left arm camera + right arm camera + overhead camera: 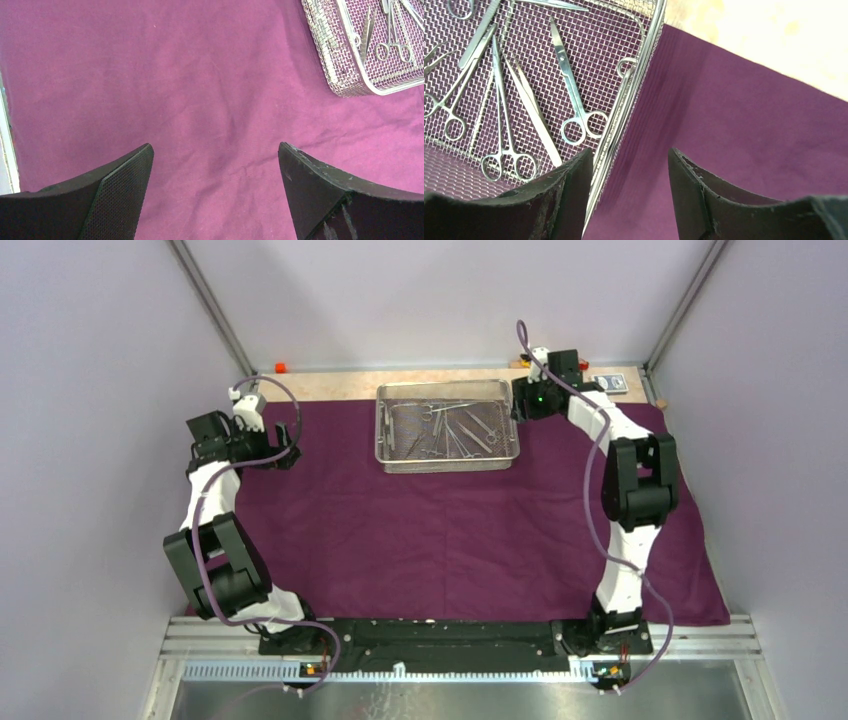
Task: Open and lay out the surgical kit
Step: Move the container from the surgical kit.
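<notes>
The dark purple cloth wrap (450, 540) lies spread flat over the table. On its far middle stands the silver wire-mesh tray (445, 466), with steel instruments lying inside. The right wrist view shows ring-handled scissors (574, 95), clamps (504, 130) and tweezers (531, 110) in the tray (634, 95). My right gripper (630, 150) is open astride the tray's right wall, one finger above the mesh, the other above cloth (734, 125). My left gripper (214, 145) stands wide open over bare cloth (200, 75), left of the tray (345, 75), holding nothing.
A strip of bare wooden table (330, 385) shows behind the cloth. A small orange block (281, 367) sits at the back left and a small blue-white packet (615, 382) at the back right. Metal frame posts and grey walls close in both sides.
</notes>
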Action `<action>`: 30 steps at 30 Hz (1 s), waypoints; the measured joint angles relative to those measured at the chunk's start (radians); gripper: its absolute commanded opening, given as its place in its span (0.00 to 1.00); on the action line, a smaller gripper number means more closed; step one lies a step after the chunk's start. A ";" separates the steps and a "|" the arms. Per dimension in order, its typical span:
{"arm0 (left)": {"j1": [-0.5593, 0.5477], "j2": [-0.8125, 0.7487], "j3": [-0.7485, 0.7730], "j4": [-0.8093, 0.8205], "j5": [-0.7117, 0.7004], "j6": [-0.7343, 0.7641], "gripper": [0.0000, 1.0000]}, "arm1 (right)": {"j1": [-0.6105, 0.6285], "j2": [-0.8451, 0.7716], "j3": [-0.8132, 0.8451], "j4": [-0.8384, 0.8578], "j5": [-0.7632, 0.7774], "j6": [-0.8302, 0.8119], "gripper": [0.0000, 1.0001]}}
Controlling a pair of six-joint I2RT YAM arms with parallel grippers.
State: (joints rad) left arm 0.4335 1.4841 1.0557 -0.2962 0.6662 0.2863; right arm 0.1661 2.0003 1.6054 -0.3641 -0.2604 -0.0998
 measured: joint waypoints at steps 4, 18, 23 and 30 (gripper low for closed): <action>-0.002 0.002 0.000 0.006 0.005 -0.002 0.99 | 0.002 0.065 0.042 -0.008 0.002 0.037 0.56; -0.004 0.015 -0.001 0.012 0.023 -0.012 0.99 | 0.011 0.146 0.085 -0.022 -0.029 0.123 0.34; -0.005 0.015 -0.001 0.013 0.028 -0.019 0.99 | 0.016 0.149 0.085 -0.018 -0.027 0.156 0.11; -0.005 0.014 -0.004 0.013 0.029 -0.020 0.99 | 0.000 0.096 -0.008 0.062 0.030 0.216 0.00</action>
State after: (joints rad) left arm 0.4290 1.4986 1.0519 -0.2829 0.6956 0.2665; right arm 0.1661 2.0960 1.5974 -0.3023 -0.2302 0.1158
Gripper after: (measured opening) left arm 0.989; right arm 0.079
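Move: Just left of the right hand, roughly 2 cm off, level with it and some 4 cm lower, runs the container's right rim; the container's middle is about 15 cm left, 2 cm back. The nearest scissors lie inside, about 6 cm left, 3 cm back; the card pack sits some 18 cm right, 7 cm ahead. From the left hand, the container's middle is about 30 cm right and 4 cm ahead. Sinking about 4.5 cm with half-open fingers astride the container's right rim, the right hand edges left by some 2 cm and tips its fingers a little further down. Then it shuts them and pinches the rim, one finger inside and one outside, while drawing back to the right about 1.5 cm and turning roughly 10 degrees clockwise. ##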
